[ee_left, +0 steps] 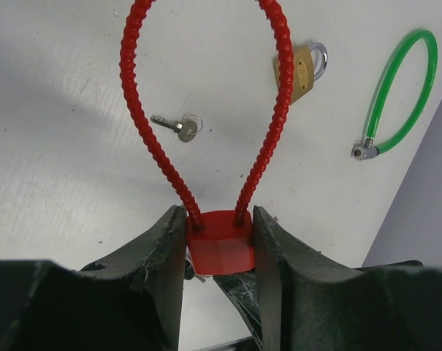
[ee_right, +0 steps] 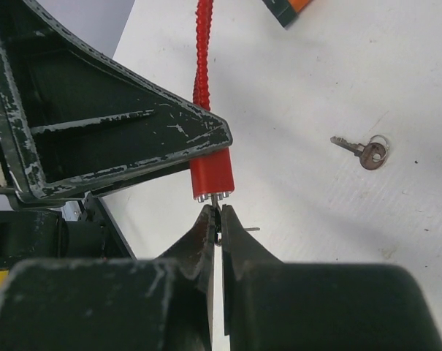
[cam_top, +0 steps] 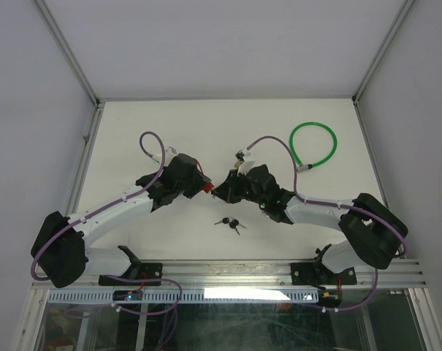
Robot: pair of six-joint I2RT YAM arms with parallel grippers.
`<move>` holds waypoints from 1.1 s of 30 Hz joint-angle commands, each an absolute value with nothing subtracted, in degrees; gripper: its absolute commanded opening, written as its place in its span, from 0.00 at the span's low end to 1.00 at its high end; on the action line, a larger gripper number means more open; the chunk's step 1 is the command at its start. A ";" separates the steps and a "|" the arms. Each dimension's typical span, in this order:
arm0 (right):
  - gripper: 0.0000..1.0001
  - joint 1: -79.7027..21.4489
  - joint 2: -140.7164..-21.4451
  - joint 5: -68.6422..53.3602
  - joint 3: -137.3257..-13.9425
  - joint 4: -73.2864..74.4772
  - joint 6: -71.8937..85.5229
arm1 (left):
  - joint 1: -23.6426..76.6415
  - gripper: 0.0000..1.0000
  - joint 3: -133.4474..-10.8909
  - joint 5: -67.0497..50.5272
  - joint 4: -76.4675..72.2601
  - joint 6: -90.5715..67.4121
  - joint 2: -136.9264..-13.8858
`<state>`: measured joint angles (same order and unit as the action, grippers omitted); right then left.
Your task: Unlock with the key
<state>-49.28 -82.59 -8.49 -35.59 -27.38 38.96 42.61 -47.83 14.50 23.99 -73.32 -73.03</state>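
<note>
A red cable lock, with a ribbed red loop and a blocky body (ee_left: 219,245), hangs in the air, and my left gripper (ee_left: 218,219) is shut on the sides of its body. In the right wrist view the body (ee_right: 212,174) points its underside at my right gripper (ee_right: 218,213). That gripper is shut on a small metal key (ee_right: 218,200) whose blade reaches the lock's bottom face. How deep the blade sits I cannot tell. From above, both grippers meet at the table's middle around the red lock (cam_top: 206,189).
A brass padlock (ee_left: 302,72) and a loose silver key (ee_left: 178,127) lie on the white table beyond the loop. A green cable lock (cam_top: 313,146) lies at the back right. Three dark-headed keys (cam_top: 230,223) lie near the front.
</note>
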 commanded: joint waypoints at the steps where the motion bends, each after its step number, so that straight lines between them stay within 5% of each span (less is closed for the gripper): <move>1: 0.00 -48.65 -82.40 -7.87 -41.04 -39.62 37.83 | 45.46 0.00 -48.00 8.66 23.54 -72.99 -72.36; 8: 0.00 -47.24 -85.22 -3.32 -38.89 -47.17 40.48 | 46.69 0.00 -46.74 6.07 18.61 -73.49 -70.70; 33: 0.00 -38.02 -93.24 -30.20 -35.51 -67.49 79.81 | 46.95 0.00 -23.51 3.91 -23.65 -63.60 -49.00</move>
<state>-39.07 -91.48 -31.24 -34.00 -54.70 69.49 43.27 -25.04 16.27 -11.88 -66.59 -52.58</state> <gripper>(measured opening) 0.016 0.365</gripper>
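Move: Between the fingertips, the hands are already almost together. The held key lies about 3 cm right and 1 cm back of the left hand, at nearly its height; the red padlock sits some 3 cm left and 1 cm ahead of the right hand. From the left hand, all about 10 cm lower, a loose key lies 6 cm ahead, 1 right; the brass padlock 15 ahead, 10 right; the black keys 5 back, 5 right. Pressing the key about 1 cm deeper towards the red padlock, the right hand first eases forward, then both hands rise together some 5 to 6 cm. They counter-twist as they go: the left tips its fingers up towards level while the right rolls clockwise as seen along its fingers, turning the key roughly 50 degrees against the padlock. Both keep their grips. ##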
